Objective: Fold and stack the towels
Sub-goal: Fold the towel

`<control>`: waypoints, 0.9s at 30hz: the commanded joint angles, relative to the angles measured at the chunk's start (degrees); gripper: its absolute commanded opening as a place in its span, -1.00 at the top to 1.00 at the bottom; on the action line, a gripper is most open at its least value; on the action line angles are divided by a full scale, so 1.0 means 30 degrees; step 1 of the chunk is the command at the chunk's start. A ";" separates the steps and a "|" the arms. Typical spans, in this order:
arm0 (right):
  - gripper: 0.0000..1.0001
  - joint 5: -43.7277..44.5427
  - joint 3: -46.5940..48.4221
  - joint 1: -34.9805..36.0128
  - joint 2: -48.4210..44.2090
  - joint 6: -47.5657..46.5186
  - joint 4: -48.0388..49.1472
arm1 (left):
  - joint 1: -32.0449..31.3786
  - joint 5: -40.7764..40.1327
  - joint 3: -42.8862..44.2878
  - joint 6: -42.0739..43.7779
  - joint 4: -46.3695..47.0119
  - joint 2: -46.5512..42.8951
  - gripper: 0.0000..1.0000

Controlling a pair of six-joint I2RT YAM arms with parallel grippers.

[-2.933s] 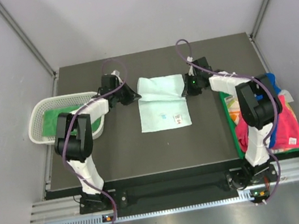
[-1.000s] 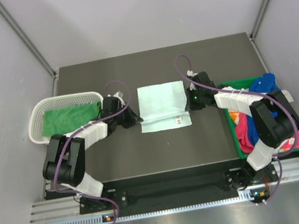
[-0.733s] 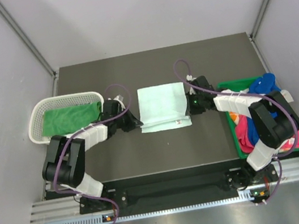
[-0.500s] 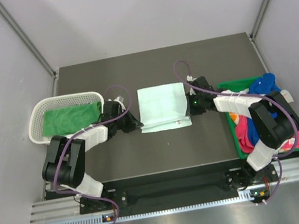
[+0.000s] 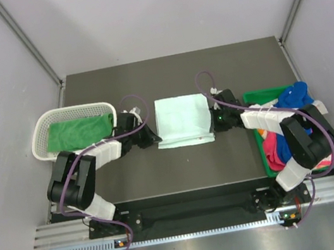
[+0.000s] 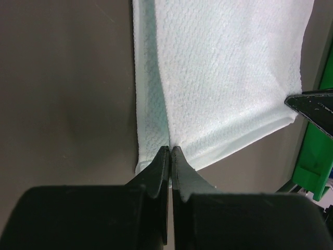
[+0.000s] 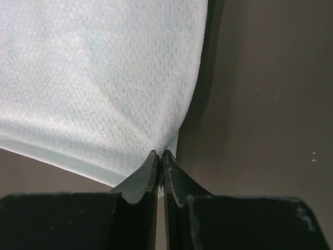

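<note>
A pale mint-white towel (image 5: 182,120) lies folded over at the middle of the dark table. My left gripper (image 5: 155,140) is shut on its near left corner; in the left wrist view the fingertips (image 6: 170,151) pinch the towel (image 6: 223,78). My right gripper (image 5: 213,125) is shut on its near right corner; the right wrist view shows the tips (image 7: 160,154) pinching the towel (image 7: 104,78). A green towel (image 5: 78,130) lies in the white mesh basket (image 5: 39,130) at left. Royal blue (image 5: 293,94) and pink/red (image 5: 276,145) towels lie heaped in the green bin at right.
The green plastic bin (image 5: 257,132) stands at the table's right edge, its corner showing in the left wrist view (image 6: 315,156). The basket stands at the left edge. Grey walls enclose the table on three sides.
Both grippers have carried the towel's far edge toward me over the near half, folding it in two. They have ended at the near corners, and the label is now mostly hidden.
</note>
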 commanded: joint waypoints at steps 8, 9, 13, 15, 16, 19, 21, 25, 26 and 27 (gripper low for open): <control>0.62 0.0800 -0.0899 0.0634 -0.1555 -0.0090 0.0532 | -0.0010 -0.0419 -0.0876 0.0601 0.1045 0.0010 0.93; 0.61 0.0800 -0.0986 0.0664 -0.1644 -0.0061 0.0533 | -0.0010 -0.0479 -0.1022 0.0542 0.1103 0.0010 0.95; 0.59 0.1033 -0.0987 0.0723 -0.1908 -0.0148 0.0270 | 0.0019 -0.0275 -0.0994 0.0629 0.1191 0.0039 0.88; 0.56 0.1180 -0.1016 0.0723 -0.2171 -0.0178 0.0008 | -0.0010 -0.0187 -0.1023 0.0716 0.1075 -0.0164 0.68; 0.56 0.1297 -0.1017 0.0752 -0.2288 -0.0178 -0.0052 | -0.0010 -0.0216 -0.1168 0.0746 0.1045 -0.0369 0.65; 0.53 0.1589 -0.0988 0.0723 -0.3019 -0.0178 -0.0519 | -0.0010 -0.0740 -0.1112 0.1155 0.0140 -0.1364 0.51; 0.49 0.1650 -0.0666 0.0752 -0.3547 -0.0207 -0.0726 | -0.0010 -0.1093 -0.0819 0.1564 -0.0824 -0.2357 0.39; 0.39 0.2820 0.0504 0.0635 -0.3462 -0.0412 -0.1165 | -0.0010 -0.2146 0.0234 0.2181 -0.2498 -0.3884 0.29; 0.39 0.2822 0.1261 0.0577 -0.2939 -0.0470 -0.1224 | -0.0010 -0.2265 0.0758 0.2240 -0.2616 -0.4061 0.28; 0.39 0.2793 0.1675 0.0460 -0.2673 -0.0587 -0.1225 | -0.0010 -0.2383 0.1083 0.2269 -0.2675 -0.4092 0.28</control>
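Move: Both grippers hold the near corners of the white towel's top layer. The bottom layer's near left corner lies about 3 cm back, 1 cm left and 2 cm below the left hand; its near right corner lies 3 cm straight back and 2 cm below the right hand. The towel's middle is some 6 cm ahead and 9 cm right of the left hand. Off the right hand, the green bin is about 26 cm right and 3 cm back. Both hands lay the pinched corners towards the bottom layer's near edge and let go: the right opens at once while drawing back about 1.5 cm, the left keeps its pinch longer, going back and down 1.5 cm before opening to roughly a third. Then both rise about 4 cm off the towel, spreading slightly outward, with the fingertips tipping up a few degrees. ##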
